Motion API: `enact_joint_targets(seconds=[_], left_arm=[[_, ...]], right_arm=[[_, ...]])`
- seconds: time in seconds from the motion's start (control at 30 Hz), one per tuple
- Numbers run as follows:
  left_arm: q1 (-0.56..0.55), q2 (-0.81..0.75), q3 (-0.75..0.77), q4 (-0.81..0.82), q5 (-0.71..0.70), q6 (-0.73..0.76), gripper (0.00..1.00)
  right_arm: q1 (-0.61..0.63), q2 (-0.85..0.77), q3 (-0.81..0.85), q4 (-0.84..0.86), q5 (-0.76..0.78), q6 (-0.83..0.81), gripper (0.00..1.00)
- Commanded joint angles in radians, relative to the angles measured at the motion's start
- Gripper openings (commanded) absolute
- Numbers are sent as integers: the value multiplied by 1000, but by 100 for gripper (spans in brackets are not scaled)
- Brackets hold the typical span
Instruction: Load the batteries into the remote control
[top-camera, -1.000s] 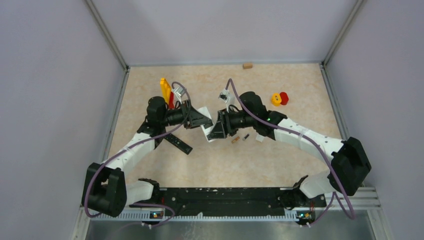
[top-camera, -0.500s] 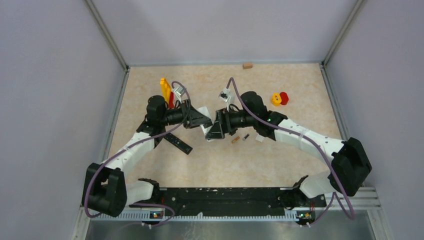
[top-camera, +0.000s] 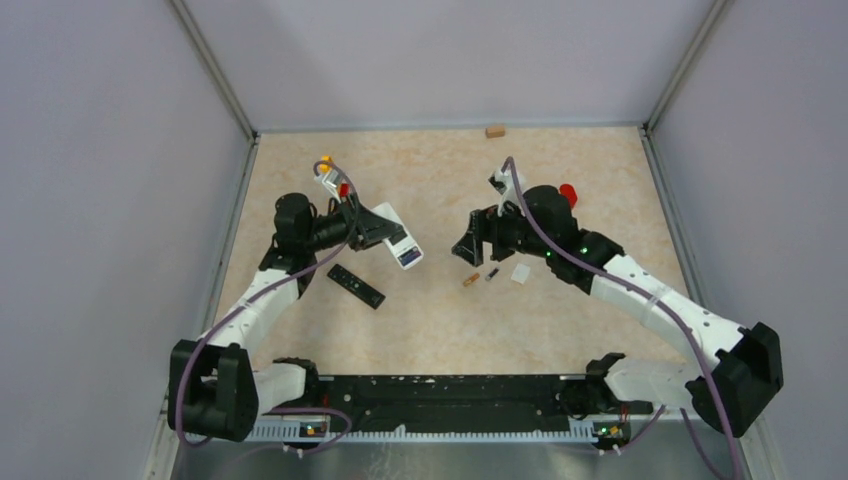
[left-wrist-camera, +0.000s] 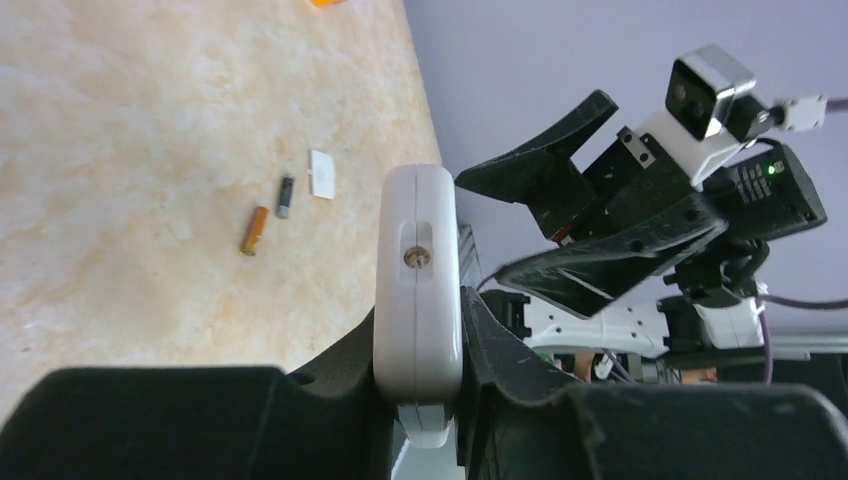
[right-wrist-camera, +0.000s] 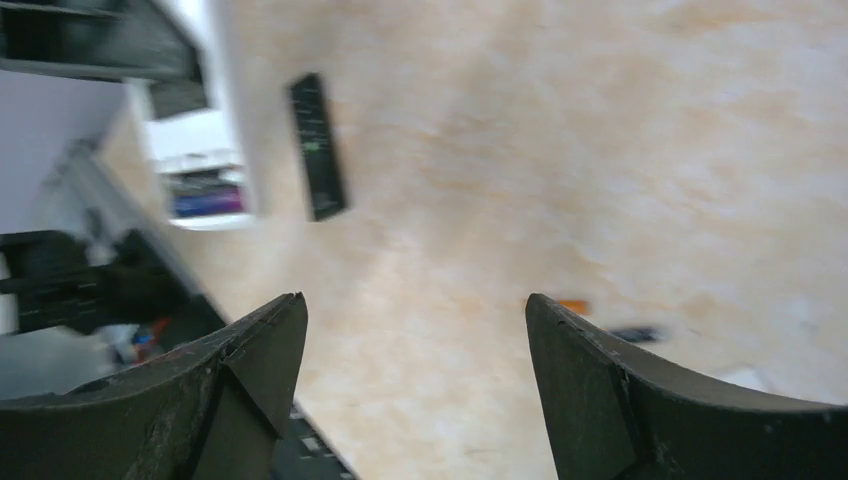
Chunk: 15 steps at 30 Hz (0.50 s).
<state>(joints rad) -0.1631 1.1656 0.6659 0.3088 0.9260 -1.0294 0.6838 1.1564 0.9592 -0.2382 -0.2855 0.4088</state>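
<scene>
My left gripper (left-wrist-camera: 420, 312) is shut on a white remote control (left-wrist-camera: 418, 250), gripping its two flat sides, and holds it above the table (top-camera: 404, 250). In the right wrist view the white remote (right-wrist-camera: 195, 160) shows a purple-blue cell in its open compartment. An orange battery (top-camera: 471, 280) and a dark battery (top-camera: 491, 274) lie side by side on the table, also seen from the left wrist as the orange battery (left-wrist-camera: 254, 230) and the dark battery (left-wrist-camera: 285, 196). My right gripper (top-camera: 470, 250) hovers open just above and left of them, nothing between its fingers (right-wrist-camera: 270, 350).
A black remote (top-camera: 357, 286) lies on the table below the left gripper. A small white cover piece (top-camera: 520, 273) rests right of the batteries. A red toy (top-camera: 568, 192) is behind the right arm, a wooden block (top-camera: 494, 131) at the far wall.
The right gripper opened, let go of the white remote's end and drew back to the right. The left arm swung left, carrying the white remote away from the right gripper.
</scene>
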Motion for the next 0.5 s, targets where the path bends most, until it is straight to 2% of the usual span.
enact_joint_targets(seconds=[0.0,0.13,0.27,0.4,0.47], left_arm=[[52,-30,-32,-41,-50,63,0],[79,-30,-45,-65,-46,82,0],[86,-33,-41,-90,-50,93,0],[94,-36,-25,-115,-34,102,0],[96,-37,-18,-133,-34,119,0]], right_arm=[[-12,44,26,-293,410,-306,82],[-20,165,49,-445,442,-510,82],[-55,286,83,-497,347,-636,84],[-76,378,140,-531,419,-710,84],[-109,391,130,-497,377,-769,85]])
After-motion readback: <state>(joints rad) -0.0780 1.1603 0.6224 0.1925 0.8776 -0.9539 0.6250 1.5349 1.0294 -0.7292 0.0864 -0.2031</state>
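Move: The white battery cover lies about 15 cm to the right hand's right, some 2 cm ahead and roughly 21 cm below. The black battery is about 7 cm left of the cover and level with it; the orange battery is some 13 cm left of the cover and 2 cm nearer. From the left hand, still holding the remote control, the cover is about 32 cm right, straight across, 22 cm down. Right hand sinks 17 cm and swings 13 cm right towards the cover, fingers turning down; left lowers the remote. ##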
